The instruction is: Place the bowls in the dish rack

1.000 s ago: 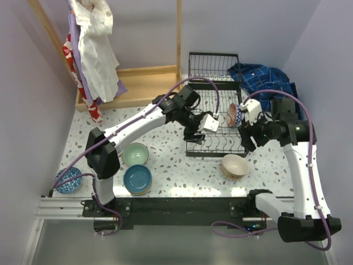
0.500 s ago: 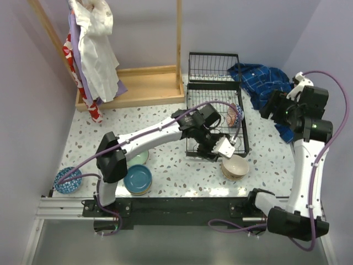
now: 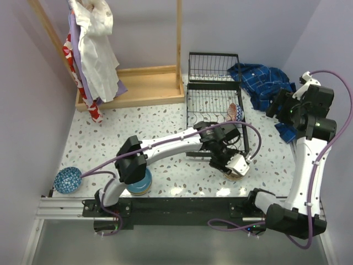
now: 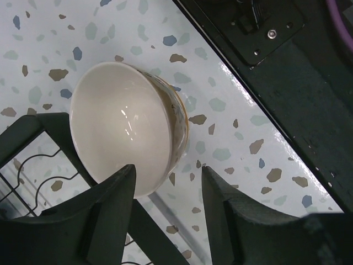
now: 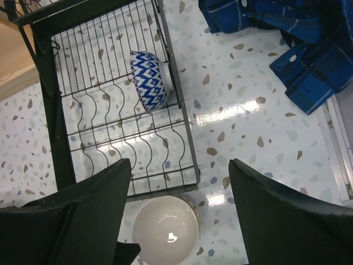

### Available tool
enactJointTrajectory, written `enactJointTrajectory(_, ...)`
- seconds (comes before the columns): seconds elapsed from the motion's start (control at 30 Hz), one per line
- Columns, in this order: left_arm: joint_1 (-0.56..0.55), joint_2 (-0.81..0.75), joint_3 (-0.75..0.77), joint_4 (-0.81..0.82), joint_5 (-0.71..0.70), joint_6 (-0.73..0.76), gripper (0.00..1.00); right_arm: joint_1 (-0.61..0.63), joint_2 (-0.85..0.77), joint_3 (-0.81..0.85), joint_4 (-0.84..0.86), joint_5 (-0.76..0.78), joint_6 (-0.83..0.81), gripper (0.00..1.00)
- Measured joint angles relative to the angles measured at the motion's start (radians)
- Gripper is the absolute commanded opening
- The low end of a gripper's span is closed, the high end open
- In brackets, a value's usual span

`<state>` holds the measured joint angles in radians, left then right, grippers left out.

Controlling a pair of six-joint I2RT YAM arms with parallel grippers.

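Observation:
A beige bowl (image 4: 121, 124) sits upright on the speckled table just in front of the black wire dish rack (image 3: 212, 124). My left gripper (image 4: 167, 171) is open right over this bowl's left rim, one finger above the inside and the other outside the wall. A blue-and-white patterned bowl (image 5: 150, 79) stands on edge between the rack's prongs. My right gripper (image 5: 179, 163) hangs open and empty high above the blue cloth right of the rack. A teal bowl (image 3: 138, 182) lies partly under the left arm. A dark blue speckled bowl (image 3: 67, 179) sits at the near left.
A crumpled blue checked cloth (image 3: 259, 80) lies right of the rack. A wooden-framed clothes stand (image 3: 132, 83) with hanging garments fills the back left. The black base rail (image 3: 165, 210) runs along the near edge, close to the beige bowl. Walls close in on both sides.
My left arm swung from over the rack down and right to the beige bowl, its jaws narrowing. My right arm pulled up and away to the right, off the rack.

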<state>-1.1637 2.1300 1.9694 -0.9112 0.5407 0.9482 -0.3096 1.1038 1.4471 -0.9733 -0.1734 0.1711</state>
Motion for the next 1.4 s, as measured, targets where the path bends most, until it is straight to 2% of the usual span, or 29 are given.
enactJointTrajectory(0.33, -0.036, 0.12, 0.1, -0.018, -0.028, -0.013, 0.45, -0.003, -0.039, -0.023, -0.015, -0.002, -0.002, 0.76)
enactJointTrajectory(0.43, -0.048, 0.147, 0.142, -0.043, -0.038, -0.013, 0.34, -0.005, -0.045, -0.032, -0.02, -0.002, -0.005, 0.76)
enactJointTrajectory(0.6, -0.064, 0.173, 0.191, -0.091, -0.054, -0.014, 0.21, -0.006, -0.053, -0.034, -0.038, -0.002, -0.008, 0.76)
enactJointTrajectory(0.67, -0.069, 0.178, 0.198, -0.105, -0.061, -0.016, 0.2, -0.006, -0.06, -0.034, -0.047, -0.004, -0.008, 0.76)
enactJointTrajectory(0.77, -0.073, 0.188, 0.206, -0.122, -0.076, -0.024, 0.13, -0.006, -0.064, -0.034, -0.055, -0.01, -0.008, 0.75)
enactJointTrajectory(0.87, -0.074, 0.21, 0.227, -0.146, -0.086, -0.031, 0.01, -0.006, -0.063, -0.034, -0.058, -0.022, -0.007, 0.75)
enactJointTrajectory(1.17, -0.08, 0.222, 0.25, -0.14, -0.095, -0.096, 0.0, -0.006, -0.062, -0.027, -0.062, -0.031, -0.006, 0.75)
enactJointTrajectory(1.4, -0.08, 0.178, 0.25, -0.08, -0.096, -0.187, 0.0, -0.006, -0.037, 0.088, -0.081, -0.031, -0.007, 0.75)
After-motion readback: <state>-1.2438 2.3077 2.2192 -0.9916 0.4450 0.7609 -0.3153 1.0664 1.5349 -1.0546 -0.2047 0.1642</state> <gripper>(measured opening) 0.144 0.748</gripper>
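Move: The cream bowl is close to the open left gripper: its middle lies about 6 cm to the right, 1 cm ahead and some 7 cm below. The dish rack's middle is roughly 20 cm ahead and 2 cm to the left, and the patterned bowl standing in it is about 22 cm ahead and 5 cm to the right, both about 8 cm lower than the hand. From the right hand the cream bowl lies about 13 cm back, 7 cm to the left and 25 cm below. The left hand sinks about 4.5 cm, easing some 2 cm right and 2 cm back, and closes its half-open fingers to pinch the back-left rim of the cream bowl, one finger inside and one outside; then, keeping that pinch, it rises about 3 cm and slides a little farther right. Empty and open, the right hand draws back about 2 cm high above the table, then climbs 3 cm. ##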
